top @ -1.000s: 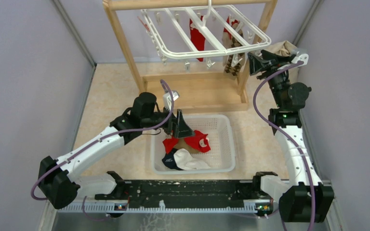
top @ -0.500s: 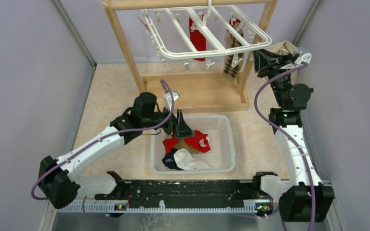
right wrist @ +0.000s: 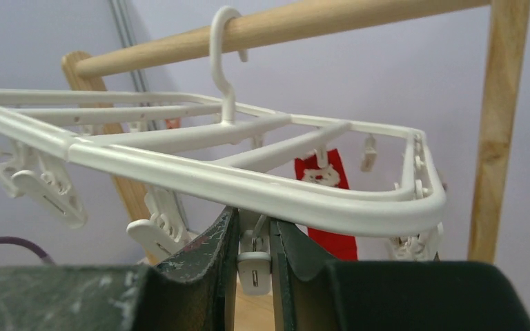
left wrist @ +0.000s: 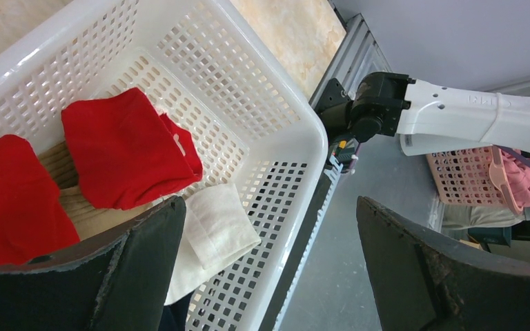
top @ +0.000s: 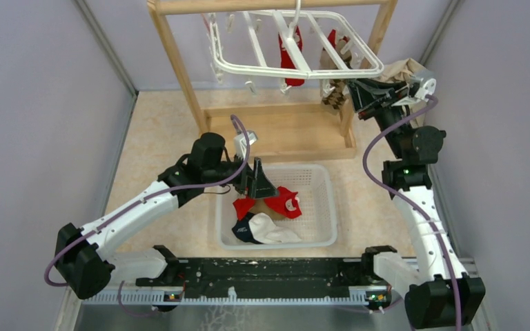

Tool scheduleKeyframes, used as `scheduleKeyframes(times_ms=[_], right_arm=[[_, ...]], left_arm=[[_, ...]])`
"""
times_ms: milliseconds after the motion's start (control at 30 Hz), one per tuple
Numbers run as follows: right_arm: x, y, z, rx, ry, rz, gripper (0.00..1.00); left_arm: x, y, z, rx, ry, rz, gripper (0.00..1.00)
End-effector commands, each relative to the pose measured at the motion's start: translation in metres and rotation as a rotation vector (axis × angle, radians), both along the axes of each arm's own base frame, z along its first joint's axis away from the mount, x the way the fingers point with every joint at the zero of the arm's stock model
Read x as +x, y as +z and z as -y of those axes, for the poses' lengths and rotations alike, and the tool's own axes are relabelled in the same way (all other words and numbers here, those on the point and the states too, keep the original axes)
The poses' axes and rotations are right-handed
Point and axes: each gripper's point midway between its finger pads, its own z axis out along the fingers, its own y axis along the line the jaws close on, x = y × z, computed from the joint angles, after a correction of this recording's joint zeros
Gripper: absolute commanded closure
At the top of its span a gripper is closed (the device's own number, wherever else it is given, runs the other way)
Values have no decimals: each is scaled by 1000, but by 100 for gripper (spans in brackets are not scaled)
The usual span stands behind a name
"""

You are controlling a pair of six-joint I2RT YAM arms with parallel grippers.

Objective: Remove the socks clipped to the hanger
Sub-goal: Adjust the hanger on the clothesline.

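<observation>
The white hanger (top: 297,69) hangs by its hook from the wooden frame's top bar. A red sock (top: 290,48) and a second red one (top: 331,36) are clipped to it, and a leopard sock (top: 332,96) hangs at its right front corner. My right gripper (top: 354,94) is under the front rail (right wrist: 248,186), shut on a white clip (right wrist: 254,265). A red sock (right wrist: 321,179) hangs behind. My left gripper (top: 262,185) hovers open and empty (left wrist: 269,207) over the basket, above red socks (left wrist: 128,155), a cream sock (left wrist: 214,231) and a navy sock (top: 243,233).
The wooden frame (top: 179,69) stands at the back, its base board (top: 283,138) just behind the white perforated basket (top: 326,200). Grey walls close in on both sides. A pink basket (left wrist: 462,172) sits beyond the table's near edge.
My right gripper has moved left under the hanger's front rail and closed on a clip. The hanger has swung to the left. The left arm has not moved.
</observation>
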Motion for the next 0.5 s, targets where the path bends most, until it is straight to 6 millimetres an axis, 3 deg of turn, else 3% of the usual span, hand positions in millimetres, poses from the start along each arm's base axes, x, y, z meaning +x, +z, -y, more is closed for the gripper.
scheduleKeyframes(times_ms=[0,467], right_arm=[[-33,22,-14,-20,54,94,85],[-61,31,-59,-51,171,115,86]], left_arm=[[-1,20,1,-34,-1,40,1],[-3,24,-1,-40,8,49,1]])
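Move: The hanger's middle, under its hook, lies about 13 cm ahead of the right hand, 12 cm to its left and 5 cm above; the fingers are already shut on a clip under the near rim. The red sock hangs some 22 cm ahead and 14 cm left, the checkered sock about 12 cm ahead and 3 cm left, both a little lower than the hand. From the left hand, the hanger's middle is roughly 28 cm ahead, 6 cm right and 30 cm up. The hanger is drawn round by the clip that the right hand keeps pinched under its near rim: the hand pulls back about 5 cm, rising a couple at first, and swings equally far to its left, the leftward part taking over towards the end. The wrist turns some 10 degrees counter-clockwise with it. ##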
